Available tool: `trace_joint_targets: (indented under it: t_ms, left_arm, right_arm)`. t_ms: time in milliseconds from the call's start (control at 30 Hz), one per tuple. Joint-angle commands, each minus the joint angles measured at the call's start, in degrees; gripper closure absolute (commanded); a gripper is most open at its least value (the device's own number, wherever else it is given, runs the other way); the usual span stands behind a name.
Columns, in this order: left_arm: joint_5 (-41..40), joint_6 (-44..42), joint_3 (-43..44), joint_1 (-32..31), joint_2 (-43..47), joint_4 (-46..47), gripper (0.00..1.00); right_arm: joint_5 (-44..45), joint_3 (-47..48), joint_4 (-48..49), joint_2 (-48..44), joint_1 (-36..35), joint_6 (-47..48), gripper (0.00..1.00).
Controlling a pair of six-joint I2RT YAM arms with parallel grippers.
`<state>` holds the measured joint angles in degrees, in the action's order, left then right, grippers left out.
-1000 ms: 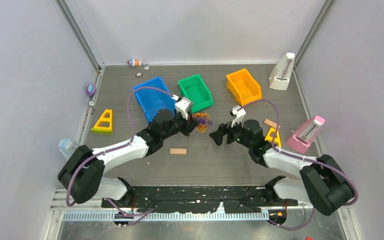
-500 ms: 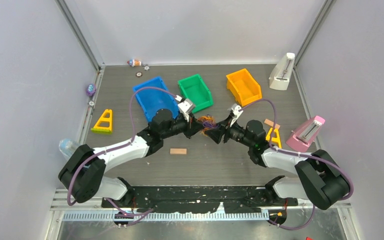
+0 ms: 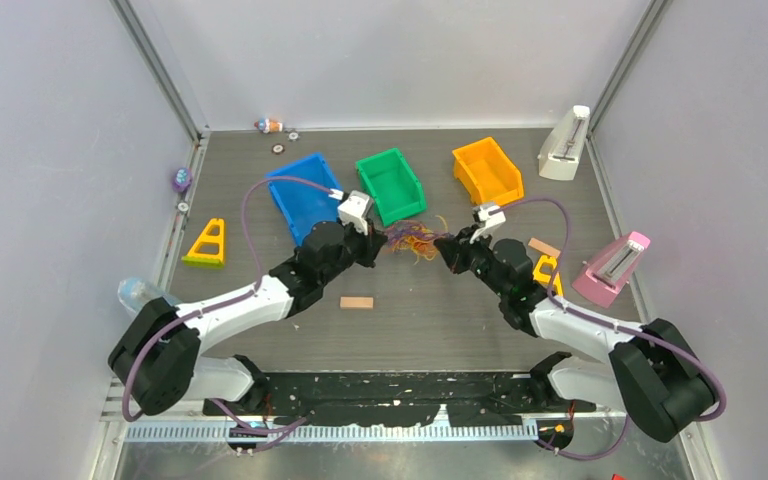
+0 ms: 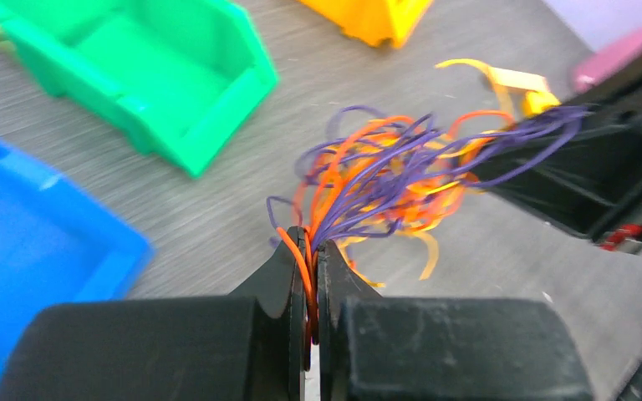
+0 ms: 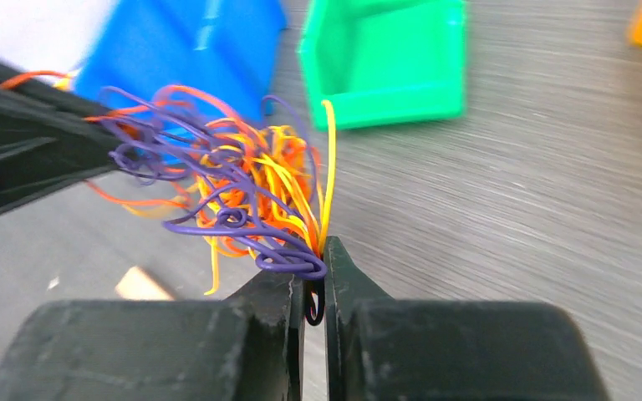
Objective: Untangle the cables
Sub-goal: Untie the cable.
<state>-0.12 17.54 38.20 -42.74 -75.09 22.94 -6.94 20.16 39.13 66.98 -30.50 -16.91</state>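
Note:
The cables (image 3: 415, 240) are a small tangle of orange, yellow and purple strands held off the table between both arms. In the left wrist view the cables (image 4: 393, 171) fan out from my left gripper (image 4: 312, 242), which is shut on orange and purple strands. My right gripper (image 5: 315, 259) is shut on purple and yellow strands of the cables (image 5: 242, 192) from the other side. From above, the left gripper (image 3: 385, 243) and right gripper (image 3: 444, 245) face each other across the bundle.
Blue bin (image 3: 305, 195), green bin (image 3: 392, 185) and orange bin (image 3: 487, 172) stand behind the tangle. A small wooden block (image 3: 356, 302) lies in front. Yellow triangular stands (image 3: 207, 243) (image 3: 546, 272), a pink metronome (image 3: 612, 268) and a white one (image 3: 564, 145) sit at the sides.
The right gripper moved in to the tangle from the right and shut on its strands. The bundle is now stretched between both grippers. The left gripper stayed shut on it.

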Motion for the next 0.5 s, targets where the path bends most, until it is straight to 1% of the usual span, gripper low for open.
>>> trace_joint_targets:
  t_ms: [0,67,133,233,300,333,400,467]
  left_arm:
    - [-18.22,0.66,0.54,1.17,2.72,-5.56,1.00]
    - [-21.32,1.49,0.01,1.17,3.55,-6.01,1.00]
    - [-24.52,2.16,-0.73,1.17,4.49,-5.94,1.00]
    - [-29.09,2.94,-1.65,1.17,5.83,-6.27,1.00]
    - [-33.45,4.56,-2.00,1.17,6.66,-7.17,1.00]
    - [-36.69,5.52,-2.61,1.17,7.12,-7.02,1.00]
    - [-39.80,6.30,-3.70,1.17,7.89,-5.90,1.00]
    - [-40.29,6.61,-4.62,1.17,8.61,-4.80,1.00]
  right_arm:
    - [19.34,0.90,-7.20,-2.77,1.54,-0.34,0.95]
    - [22.49,1.18,-9.08,-3.10,1.49,-0.97,0.95]
    - [29.18,1.71,-11.81,-3.42,1.56,-2.12,0.95]
    - [35.21,2.15,-15.59,-3.98,1.56,-4.71,0.95]
    - [41.53,2.28,-17.86,-4.48,1.56,-7.41,0.95]
    - [47.18,2.37,-18.96,-4.62,1.53,-10.68,0.95]
    - [53.15,2.54,-22.10,-5.00,1.58,-13.69,0.95]
    - [54.38,2.76,-23.25,-5.39,1.58,-14.27,0.95]
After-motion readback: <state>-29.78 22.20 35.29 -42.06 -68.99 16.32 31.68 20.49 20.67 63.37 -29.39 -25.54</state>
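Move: The tangled cables hang between the two hands, each gripping an end: their middle lies about 6 cm to the left hand's right and 5 cm to the right hand's left, level in reach and a touch lower. From the left hand, the green bin is some 19 cm ahead, 2 cm right, and the blue bin 15 cm ahead, 20 cm left. From the right hand, the orange bin is about 22 cm ahead, 15 cm right; all three stand roughly 12 cm lower. Both hands keep their pinch on the cables and pull them apart sideways. The left goes about 10 cm left and slightly forward, towards the blue bin, swinging some 30 degrees counter-clockwise; the right goes about 12 cm right, sinking some 4 cm and turning about 40 degrees clockwise, its fingers tipping a little down. ##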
